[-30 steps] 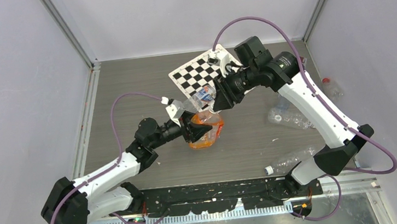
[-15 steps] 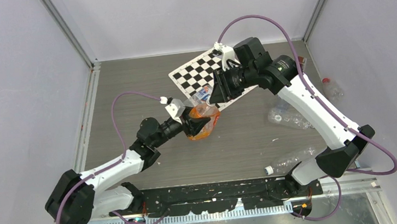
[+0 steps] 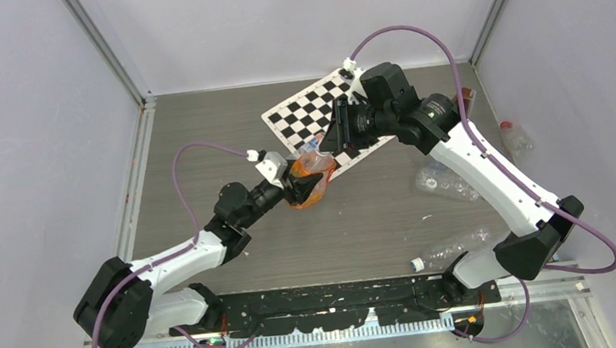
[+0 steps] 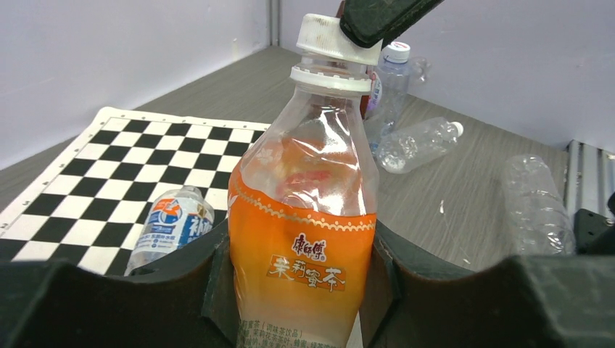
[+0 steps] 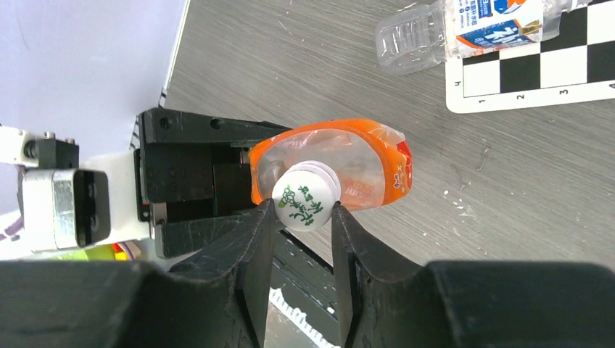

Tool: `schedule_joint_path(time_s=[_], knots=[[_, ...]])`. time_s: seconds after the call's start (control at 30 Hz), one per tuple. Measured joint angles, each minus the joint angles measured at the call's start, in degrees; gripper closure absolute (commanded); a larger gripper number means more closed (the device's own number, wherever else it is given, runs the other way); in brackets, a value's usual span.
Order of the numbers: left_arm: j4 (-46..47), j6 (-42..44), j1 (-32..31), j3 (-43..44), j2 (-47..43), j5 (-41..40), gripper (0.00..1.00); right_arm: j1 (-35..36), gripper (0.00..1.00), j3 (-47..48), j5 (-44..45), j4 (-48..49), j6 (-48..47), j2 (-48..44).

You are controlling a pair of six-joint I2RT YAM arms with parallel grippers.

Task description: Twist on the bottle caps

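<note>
A clear bottle with an orange label (image 4: 304, 246) stands upright over the table, and my left gripper (image 4: 301, 275) is shut on its lower body, one finger on each side. A white bottle cap (image 5: 306, 196) with green print sits on the bottle's neck. My right gripper (image 5: 303, 210) is shut on that cap from above, and one of its fingers (image 4: 377, 18) shows on the cap (image 4: 330, 36) in the left wrist view. From the top, the bottle (image 3: 310, 182) is near the checkered mat's front corner, between the left gripper (image 3: 298, 190) and the right gripper (image 3: 329, 142).
A black-and-white checkered mat (image 3: 299, 115) lies at the back, with a blue-labelled bottle (image 4: 170, 225) lying on its edge. Clear bottles lie on the right (image 3: 450, 179) and front right (image 3: 452, 249). A bottle with a red cap (image 3: 514, 137) is by the right wall.
The bottle has shifted a little toward the mat with both grippers still on it. The right wrist has turned around the cap.
</note>
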Motion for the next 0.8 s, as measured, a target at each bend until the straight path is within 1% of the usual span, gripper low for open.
schedule_joint_path(time_s=[0.33, 0.43, 0.5, 0.53, 0.57, 0.6, 0.63, 0.67, 0.7, 0.73, 0.8], knots=[[1.22, 2.86, -0.85, -0.61, 0.22, -3.50, 1.00, 1.09, 0.98, -0.61, 3.98, 1.01, 7.98, 0.00], [1.55, 3.50, -0.96, -0.81, 0.22, -4.13, 1.00, 1.51, 0.92, -0.68, 4.98, 1.20, 9.68, 0.00], [1.75, 3.85, -0.98, -0.98, 0.22, -4.52, 1.00, 1.81, 0.84, -0.70, 5.64, 1.22, 10.43, 0.00], [1.81, 3.91, -0.98, -1.03, 0.22, -4.57, 1.00, 1.95, 0.75, -0.70, 5.95, 1.22, 10.67, 0.00], [1.88, 4.02, -1.01, -1.11, 0.22, -4.68, 1.00, 2.03, 0.68, -0.70, 6.14, 1.22, 10.86, 0.00], [1.99, 4.07, -1.05, -1.22, 0.22, -4.81, 1.00, 2.12, 0.53, -0.70, 6.29, 1.20, 11.02, 0.00], [2.01, 4.07, -1.11, -1.36, 0.20, -4.96, 1.00, 2.21, 0.45, -0.70, 6.49, 1.14, 11.15, 0.00], [2.01, 4.09, -1.20, -1.46, 0.17, -5.09, 1.00, 2.32, 0.33, -0.70, 6.56, 1.05, 11.32, 0.00], [2.43, 4.07, -1.31, -1.51, 0.17, -5.18, 1.00, 2.49, 0.27, -0.68, 6.40, 0.68, 11.45, 0.00], [3.17, 4.04, -1.44, -1.51, 0.02, -5.33, 1.00, 2.71, 0.19, -0.68, 6.27, 0.11, 11.61, 0.02], [4.35, 3.91, -1.64, -1.55, -0.72, -5.86, 1.00, 3.28, 0.11, -0.59, 5.99, -1.22, 11.43, 0.02]])
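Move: The white cap on the orange bottle is already between the right hand's fingertips, practically at its hand point. The left hand still holds the bottle by its label, with the cap some 8 cm above that hand, 1 cm ahead and 2 cm to its right. From the right hand, the blue-labelled bottle lies about 14 cm ahead, 3 cm left and 28 cm below, and the checkerboard's middle about 26 cm ahead, 2 cm right and 31 cm below. The right hand, still pinching the cap, finishes its twist by turning some 10 degrees clockwise while the left hand keeps its grip on the bottle and turns it about 5 degrees the other way, both hands drifting less than a centimetre forward and left. Then the right fingers spread to about twice their gap, ending the pinch, as that hand backs off towards its base by about 1 cm and sinks a little, and the left hand lifts the bottle about 1 cm. ##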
